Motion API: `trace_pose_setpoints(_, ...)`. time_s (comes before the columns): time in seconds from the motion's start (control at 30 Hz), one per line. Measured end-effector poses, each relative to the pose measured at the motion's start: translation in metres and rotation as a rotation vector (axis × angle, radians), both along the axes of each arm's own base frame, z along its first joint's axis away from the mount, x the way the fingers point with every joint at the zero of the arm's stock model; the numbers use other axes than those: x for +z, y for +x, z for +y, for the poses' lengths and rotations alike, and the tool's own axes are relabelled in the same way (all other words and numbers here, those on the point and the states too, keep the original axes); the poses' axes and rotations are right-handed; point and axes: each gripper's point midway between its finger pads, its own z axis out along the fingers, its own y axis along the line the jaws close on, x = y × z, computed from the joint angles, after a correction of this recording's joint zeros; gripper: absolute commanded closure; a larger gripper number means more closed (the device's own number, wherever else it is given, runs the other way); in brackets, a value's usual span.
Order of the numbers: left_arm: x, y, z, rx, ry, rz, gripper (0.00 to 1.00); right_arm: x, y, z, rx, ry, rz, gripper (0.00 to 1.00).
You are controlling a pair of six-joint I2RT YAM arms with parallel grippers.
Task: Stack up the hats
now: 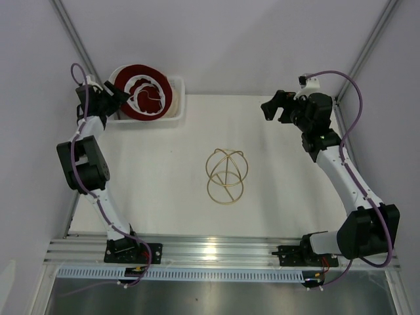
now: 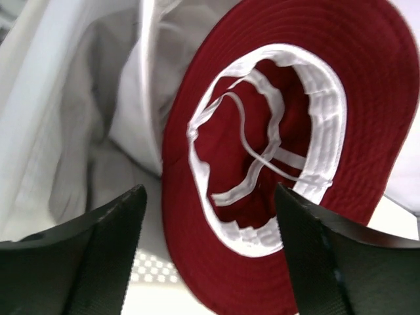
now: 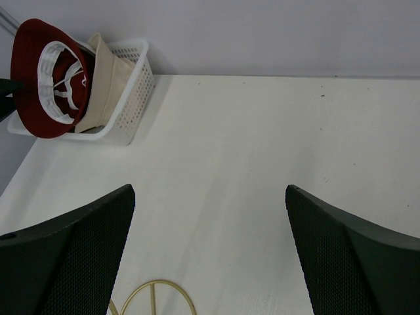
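Note:
A dark red hat (image 1: 141,72) leans in the white mesh basket (image 1: 178,105) at the far left, its white-banded inside facing out. My left gripper (image 1: 121,98) is at its left edge. In the left wrist view its jaws (image 2: 210,256) stand apart, and the lower brim of the dark red hat (image 2: 367,79) lies between the fingers (image 2: 98,262) without being pinched. Pale grey and white hat fabric (image 2: 92,125) lies behind it. From the right wrist, a beige hat (image 3: 108,72) shows behind the red one (image 3: 23,85). My right gripper (image 1: 272,110) hovers open and empty (image 3: 210,256) at the far right.
A gold wire stand (image 1: 226,176) of crossed rings sits mid-table, and its edge shows below the right gripper (image 3: 154,295). The basket (image 3: 134,85) stands against the back wall in the left corner. Metal frame posts rise at both back corners.

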Motion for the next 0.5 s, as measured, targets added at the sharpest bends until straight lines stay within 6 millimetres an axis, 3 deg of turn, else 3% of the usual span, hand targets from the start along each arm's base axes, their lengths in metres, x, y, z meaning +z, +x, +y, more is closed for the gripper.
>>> trace_pose_setpoints(0.1,0.000,0.006,-0.006,-0.045,-0.012,-0.033,0.32,-0.004,0.002,0.001,0.001,0.011,0.015,0.01)
trace_pose_setpoints(0.17,0.002,0.009,-0.009,-0.069,-0.014,-0.054,0.47,-0.006,0.004,0.002,-0.001,0.022,0.022,0.00)
trace_pose_setpoints(0.3,0.011,0.012,-0.014,-0.117,0.009,-0.105,0.58,-0.010,0.007,0.005,0.000,0.046,0.038,0.01)
trace_pose_setpoints(0.4,0.014,0.012,-0.016,-0.144,0.030,-0.117,0.81,-0.012,0.009,0.007,0.004,0.063,0.048,0.00)
trace_pose_setpoints(0.43,0.015,0.011,-0.017,-0.155,0.039,-0.121,0.99,-0.012,0.009,0.008,0.007,0.072,0.048,0.00)
trace_pose_setpoints(0.5,0.017,0.012,-0.017,-0.168,0.065,-0.131,0.99,-0.011,0.010,0.010,0.010,0.086,0.048,0.01)
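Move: The left hand's open fingers already straddle the left part of the red hat's brim; the hat's middle lies about 8 cm to the right, 3 cm farther out and some 2 cm lower. The cream hat behind it is roughly 14 cm right, 4 cm ahead and 5 cm down, and the white basket holding both is centred about 8 cm right, 2 cm ahead, 12 cm below. From the right hand the red hat is some 43 cm left, 14 cm ahead and 15 cm lower. Edging left and a little forward, then upward as well, the left hand travels only about 2.5 cm in all while its fingers go from mostly open to almost shut, pinching the left part of the red hat's brim between them. The wrist meanwhile swings about 10 degrees clockwise and lifts the fingertips slightly. ##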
